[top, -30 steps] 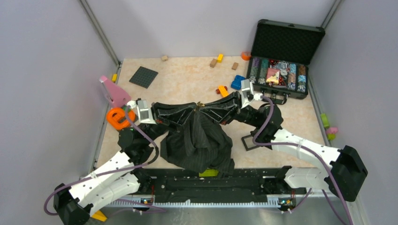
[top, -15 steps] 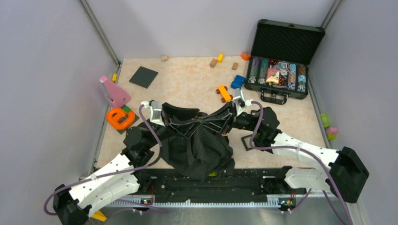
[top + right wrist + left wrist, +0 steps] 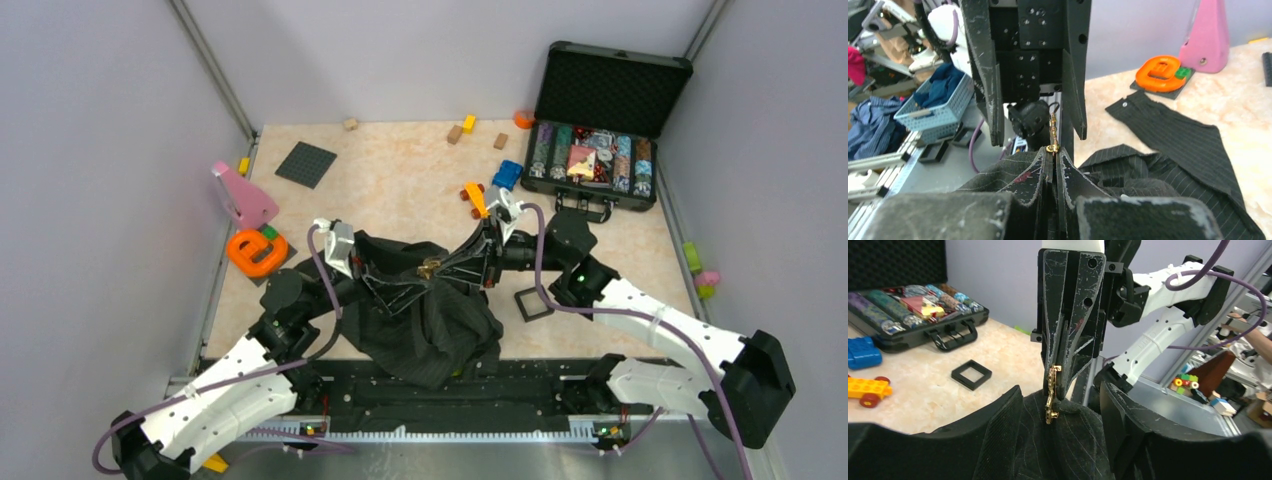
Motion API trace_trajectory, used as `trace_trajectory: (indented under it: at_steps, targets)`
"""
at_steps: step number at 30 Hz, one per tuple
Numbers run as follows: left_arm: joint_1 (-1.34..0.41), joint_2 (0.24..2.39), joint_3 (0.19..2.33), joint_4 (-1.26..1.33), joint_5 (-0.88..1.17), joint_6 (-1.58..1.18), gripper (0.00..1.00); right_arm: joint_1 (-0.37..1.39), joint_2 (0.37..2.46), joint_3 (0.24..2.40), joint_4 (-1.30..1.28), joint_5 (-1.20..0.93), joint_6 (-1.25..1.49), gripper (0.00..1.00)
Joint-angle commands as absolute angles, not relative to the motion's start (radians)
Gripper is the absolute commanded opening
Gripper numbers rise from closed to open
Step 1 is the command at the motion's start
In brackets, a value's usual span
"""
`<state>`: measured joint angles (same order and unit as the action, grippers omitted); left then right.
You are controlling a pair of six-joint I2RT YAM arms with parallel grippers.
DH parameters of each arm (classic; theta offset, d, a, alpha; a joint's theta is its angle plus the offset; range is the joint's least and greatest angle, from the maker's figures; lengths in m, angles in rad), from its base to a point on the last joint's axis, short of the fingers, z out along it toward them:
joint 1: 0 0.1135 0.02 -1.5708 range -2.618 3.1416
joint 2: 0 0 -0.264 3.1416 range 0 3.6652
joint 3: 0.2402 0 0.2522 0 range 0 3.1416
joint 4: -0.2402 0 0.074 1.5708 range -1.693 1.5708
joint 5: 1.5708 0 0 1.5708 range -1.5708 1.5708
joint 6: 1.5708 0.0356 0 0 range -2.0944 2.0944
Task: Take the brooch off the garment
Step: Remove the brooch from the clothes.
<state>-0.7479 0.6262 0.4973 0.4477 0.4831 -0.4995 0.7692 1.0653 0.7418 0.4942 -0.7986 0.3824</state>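
Observation:
The garment (image 3: 430, 325) is a dark pinstriped shirt bunched at the table's near middle; it also shows in the left wrist view (image 3: 1068, 450) and the right wrist view (image 3: 1173, 135). The small gold brooch (image 3: 430, 268) sits at the top of a raised fold. My right gripper (image 3: 447, 268) is shut on the brooch (image 3: 1052, 142), which sticks up from its closed tips (image 3: 1053, 152). My left gripper (image 3: 403, 283) faces it, open, its fingers standing either side of the fold and the brooch (image 3: 1051, 397) without touching it.
An open black case of poker chips (image 3: 600, 160) stands at the back right. A black square frame (image 3: 533, 303) lies by the right arm. An orange toy (image 3: 255, 250) and a pink piece (image 3: 243, 197) sit at the left. A yellow toy car (image 3: 476, 197) and a blue block (image 3: 507, 175) lie behind the grippers.
My left gripper has opened and let go. Both grippers have moved down, the right one with the brooch, and the stretched fabric has gone slack.

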Motion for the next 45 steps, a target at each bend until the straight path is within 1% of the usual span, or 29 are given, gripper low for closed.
trace_trajectory:
  at_steps: [1,4,8,10,13,16,23,25,28,29,30,31,32,37,39,43,45]
  targets:
    - [-0.710,0.643,0.525,0.469,0.612,-0.571,0.60,0.759,1.035,0.832,0.344,-0.891,0.292,0.00]
    - [-0.685,0.657,0.527,0.470,0.645,-0.581,0.50,0.758,1.039,0.852,0.282,-0.926,0.268,0.00]
    - [-0.666,0.676,0.534,0.477,0.686,-0.597,0.30,0.756,1.045,0.864,0.240,-0.950,0.253,0.00]
    - [-0.665,0.681,0.539,0.466,0.702,-0.584,0.18,0.756,1.045,0.867,0.223,-0.947,0.240,0.00]
    - [-0.666,0.682,0.543,0.435,0.690,-0.565,0.10,0.755,1.051,0.868,0.222,-0.950,0.241,0.00]
    - [-0.665,0.690,0.541,0.432,0.686,-0.559,0.00,0.755,1.061,0.869,0.238,-0.956,0.252,0.00]
    - [-0.665,0.692,0.498,0.499,0.655,-0.561,0.00,0.756,1.052,0.823,0.324,-0.921,0.308,0.00]
    - [-0.665,0.719,0.507,0.499,0.697,-0.554,0.00,0.755,1.055,0.821,0.325,-0.928,0.306,0.00]
    - [-0.664,0.767,0.539,0.458,0.774,-0.527,0.08,0.756,1.073,0.836,0.306,-0.951,0.298,0.00]
    - [-0.664,0.778,0.547,0.445,0.781,-0.519,0.09,0.756,1.077,0.844,0.296,-0.955,0.292,0.00]
    - [-0.665,0.782,0.553,0.429,0.779,-0.510,0.07,0.756,1.083,0.850,0.288,-0.960,0.288,0.00]
    - [-0.665,0.782,0.558,0.408,0.771,-0.498,0.02,0.755,1.086,0.855,0.280,-0.961,0.284,0.00]
    - [-0.665,0.777,0.559,0.393,0.766,-0.487,0.00,0.755,1.088,0.859,0.275,-0.962,0.281,0.00]
    - [-0.665,0.755,0.561,0.340,0.753,-0.459,0.02,0.756,1.102,0.880,0.246,-0.963,0.263,0.00]
    - [-0.665,0.752,0.566,0.330,0.750,-0.453,0.00,0.756,1.106,0.883,0.247,-0.963,0.265,0.00]
    - [-0.664,0.742,0.559,0.329,0.738,-0.440,0.00,0.755,1.101,0.875,0.266,-0.949,0.276,0.00]
    - [-0.664,0.714,0.542,0.348,0.702,-0.443,0.00,0.755,1.093,0.862,0.280,-0.918,0.289,0.20]
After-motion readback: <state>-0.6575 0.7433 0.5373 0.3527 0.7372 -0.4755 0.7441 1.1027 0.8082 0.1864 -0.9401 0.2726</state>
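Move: The brooch stands edge-on in the shut right fingertips, some 2 cm left of the right hand point and level with it fore-aft. From the open left hand it lies about 3 cm to the right and 1 cm ahead, at its own height. The garment hangs bunched below, its middle roughly 12 cm under the left hand, 3 cm right and 2 cm back. The black frame on the table is some 25 cm right of the left hand, 12 cm ahead and 25 cm below. The brooch, still pinched by the right fingers, is lowered about 4 cm as the right hand also draws back a little, and the wide-open left fingers close fully around its free edge from the left. The left hand sinks with it, also about 4 cm, edging 1 cm to the right and turning some 10 degrees clockwise; both stay shut on it, with a brief halt between two stages of the descent. ##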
